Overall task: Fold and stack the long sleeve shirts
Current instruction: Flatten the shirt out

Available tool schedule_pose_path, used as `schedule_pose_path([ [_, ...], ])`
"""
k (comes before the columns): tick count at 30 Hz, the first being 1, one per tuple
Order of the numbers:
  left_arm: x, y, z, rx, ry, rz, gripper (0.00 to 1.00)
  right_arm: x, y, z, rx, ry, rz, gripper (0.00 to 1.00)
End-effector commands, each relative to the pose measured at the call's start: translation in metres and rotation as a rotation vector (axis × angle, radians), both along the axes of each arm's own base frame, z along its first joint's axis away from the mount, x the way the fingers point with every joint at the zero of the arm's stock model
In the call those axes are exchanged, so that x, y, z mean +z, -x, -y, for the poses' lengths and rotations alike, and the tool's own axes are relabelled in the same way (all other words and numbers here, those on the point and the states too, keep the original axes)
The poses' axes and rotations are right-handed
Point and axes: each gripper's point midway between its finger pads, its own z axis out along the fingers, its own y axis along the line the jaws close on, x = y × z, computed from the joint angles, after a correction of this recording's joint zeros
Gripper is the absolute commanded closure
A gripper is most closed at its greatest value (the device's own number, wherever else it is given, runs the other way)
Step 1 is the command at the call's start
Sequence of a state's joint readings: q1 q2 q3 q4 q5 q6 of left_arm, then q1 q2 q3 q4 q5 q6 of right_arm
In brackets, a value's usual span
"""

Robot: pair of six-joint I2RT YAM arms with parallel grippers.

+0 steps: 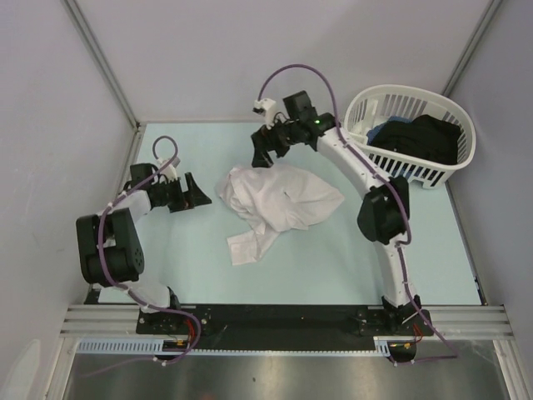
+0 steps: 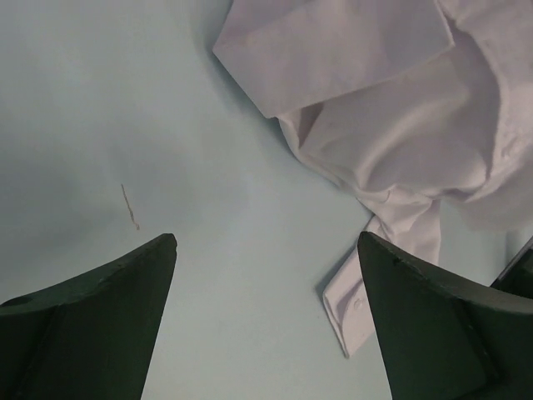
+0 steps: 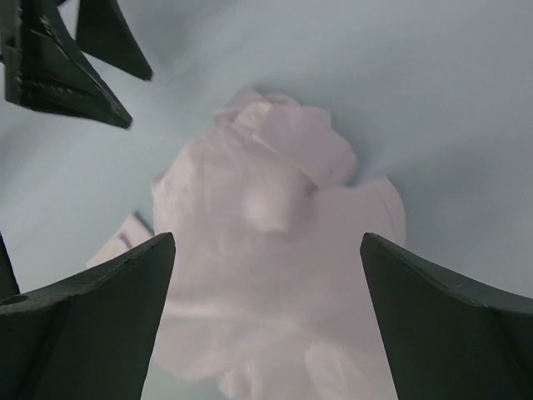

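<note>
A white long sleeve shirt [image 1: 279,202] lies crumpled in a heap at the middle of the pale table, one cuffed sleeve [image 1: 246,247] trailing toward the near side. My left gripper [image 1: 196,193] hovers just left of the heap, open, with bare table between its fingers; the sleeve cuff [image 2: 354,300] lies by its right finger. My right gripper [image 1: 268,150] hangs open above the heap's far edge, with the shirt [image 3: 266,250] filling the view under it. Neither gripper holds anything.
A white slatted basket [image 1: 454,121] with dark clothes [image 1: 420,140] inside stands at the back right. Grey walls close in the table on three sides. The left gripper's fingers [image 3: 62,58] show in the right wrist view's upper left corner.
</note>
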State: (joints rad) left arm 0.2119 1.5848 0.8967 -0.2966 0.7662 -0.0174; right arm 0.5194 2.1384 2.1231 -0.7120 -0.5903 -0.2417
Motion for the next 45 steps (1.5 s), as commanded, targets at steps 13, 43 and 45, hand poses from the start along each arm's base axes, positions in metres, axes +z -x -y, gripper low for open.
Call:
schedule_pose_path([
  [13,0.035,0.017,-0.046,0.136,0.018,0.111,0.01,-0.063,0.03,-0.135,0.167,0.204,0.29,0.0],
  [43,0.123,-0.001,-0.098,0.216,-0.038,0.353,0.01,0.235,0.081,-0.068,0.054,-0.391,0.511,1.0],
  [45,0.13,-0.005,-0.097,0.187,-0.041,0.378,0.01,0.231,0.1,0.004,0.013,-0.339,0.514,1.0],
])
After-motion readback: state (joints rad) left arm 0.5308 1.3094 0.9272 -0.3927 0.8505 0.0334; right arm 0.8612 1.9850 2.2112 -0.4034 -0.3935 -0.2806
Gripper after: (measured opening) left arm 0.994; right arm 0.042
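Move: Beneath and to the left of the open right gripper, about 12 cm left, 3 cm back and 18 cm down, lies the left end of the shirt. The loose cuff sits some 21 cm nearer the base than that end and 4 cm to its right; the shirt's right tip is about 15 cm right of the gripper and 9 cm back. From the left gripper, the shirt's left end is roughly 5 cm ahead, 8 cm right and 5 cm down. Swinging left and somewhat back and down, the right hand then drops onto the left end of the shirt, about 17 cm below its start, and its fingers shut on the fabric. With the cloth pinched it climbs some 30 cm, first drifting left, then drawing back. The left hand, open and empty, dips briefly, then pulls about 9 cm left and 8 cm up. ##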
